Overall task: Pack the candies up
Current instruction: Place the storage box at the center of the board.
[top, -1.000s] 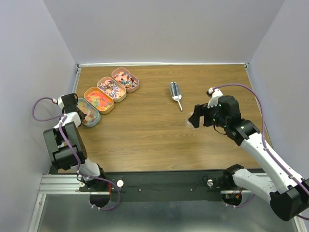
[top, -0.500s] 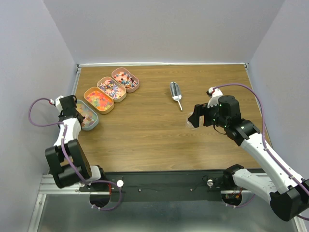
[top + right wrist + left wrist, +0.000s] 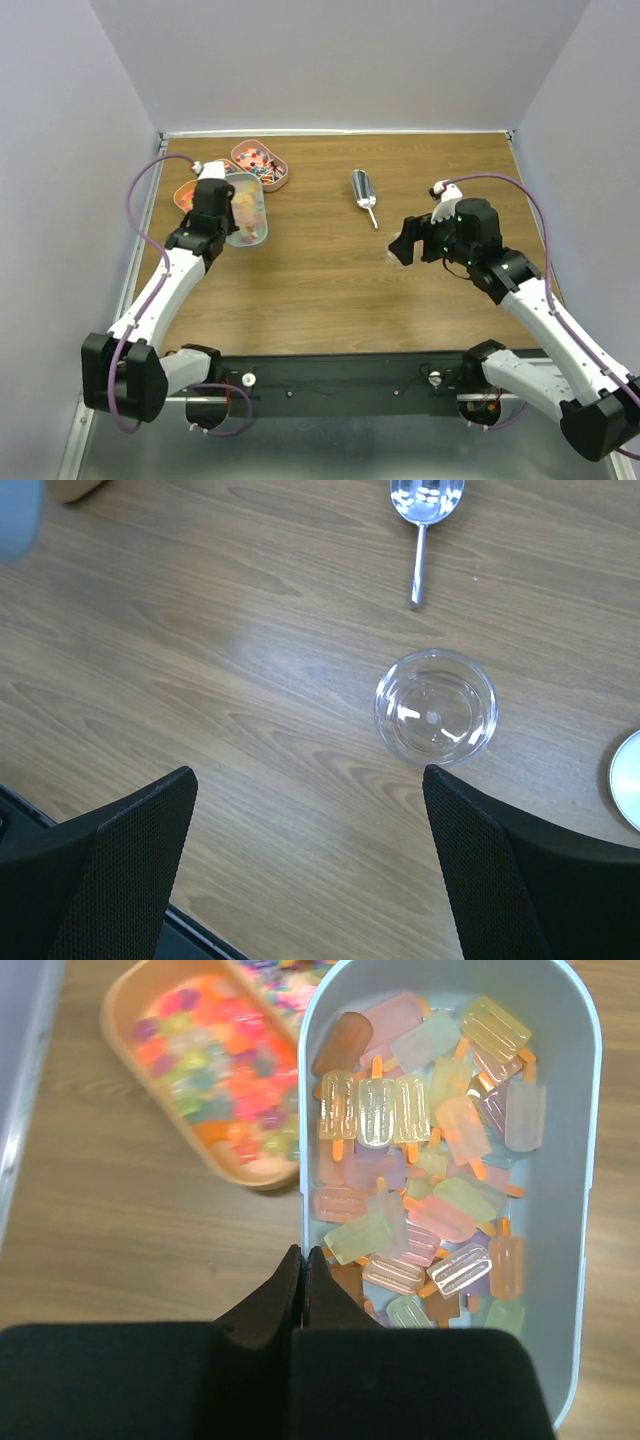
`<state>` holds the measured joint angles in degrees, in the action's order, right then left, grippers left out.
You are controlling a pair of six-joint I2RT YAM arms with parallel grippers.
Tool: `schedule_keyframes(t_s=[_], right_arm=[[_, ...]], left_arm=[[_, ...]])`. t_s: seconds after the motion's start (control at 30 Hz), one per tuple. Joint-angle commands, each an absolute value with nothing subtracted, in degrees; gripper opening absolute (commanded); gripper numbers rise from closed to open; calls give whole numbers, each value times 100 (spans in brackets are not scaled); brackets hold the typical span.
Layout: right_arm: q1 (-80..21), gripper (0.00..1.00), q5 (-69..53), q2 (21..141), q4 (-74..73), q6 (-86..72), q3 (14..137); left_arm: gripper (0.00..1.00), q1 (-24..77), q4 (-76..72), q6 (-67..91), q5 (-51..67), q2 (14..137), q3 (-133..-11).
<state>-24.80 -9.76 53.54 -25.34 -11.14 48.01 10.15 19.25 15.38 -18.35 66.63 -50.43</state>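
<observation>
My left gripper (image 3: 303, 1253) is shut on the left wall of a pale blue oval tin (image 3: 580, 1160), one finger inside and one outside. The tin holds several pastel ice-lolly-shaped candies (image 3: 420, 1160). In the top view this tin (image 3: 248, 215) hangs beside my left gripper (image 3: 226, 212), over the row of tins. My right gripper (image 3: 310, 780) stands open above bare table, nothing between its fingers, just short of a small clear cup (image 3: 436, 706). In the top view the right gripper (image 3: 405, 243) is right of centre.
An orange tin (image 3: 130, 1020) of bright candies sits left of the held tin. A pink tin (image 3: 262, 160) lies at the far end of the row. The silver scoop (image 3: 364, 192) lies mid-table, its bowl (image 3: 425, 505) beyond the cup. A white lid (image 3: 628, 792) shows at the right edge.
My left arm has swung from the table's left edge toward the centre, lifting the blue tin from the near end of the row. The right arm has not moved.
</observation>
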Motion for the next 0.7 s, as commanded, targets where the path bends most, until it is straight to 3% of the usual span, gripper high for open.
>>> schedule_keyframes(t_s=[0.0,0.27,0.67], right_arm=[[-2505,100,-1037,5212,-2540,-1195,4808],[-2505,100,-870,5291,-2628,-1257,4694],[-2505,100,-685,5344,-2689,-1309,4588]], left_arm=[[0,2283,1609,775,-1468,6846,-5308],[0,4032,968,-307,-1056,8120,-5212],[0,4245,229,-1098,649,9474,-5493]])
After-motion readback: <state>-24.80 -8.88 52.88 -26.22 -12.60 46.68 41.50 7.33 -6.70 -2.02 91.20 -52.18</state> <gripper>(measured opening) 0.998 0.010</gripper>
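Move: At the middle of the board, the free spot for the storage box lies about 31 cm to the left hand's right, 4 cm nearer the base and 17 cm below; the box is already pinched by its left rim. The scoop lies about 41 cm right and 13 cm ahead, the glass bowl roughly 51 cm right and 3 cm back, the orange box 8 cm left and 10 cm ahead. From the right hand the spot is some 16 cm left, 4 cm ahead and 19 cm down. Swinging the pinched storage box to the right, the left hand travels about 24 cm away from the orange box towards the middle of the board, at first nearly level, then also sinking some 11 cm and drawing back a little. The wrist turns clockwise by nearly 60 degrees and tips slightly further down on the way, the fingers staying shut on the rim. ##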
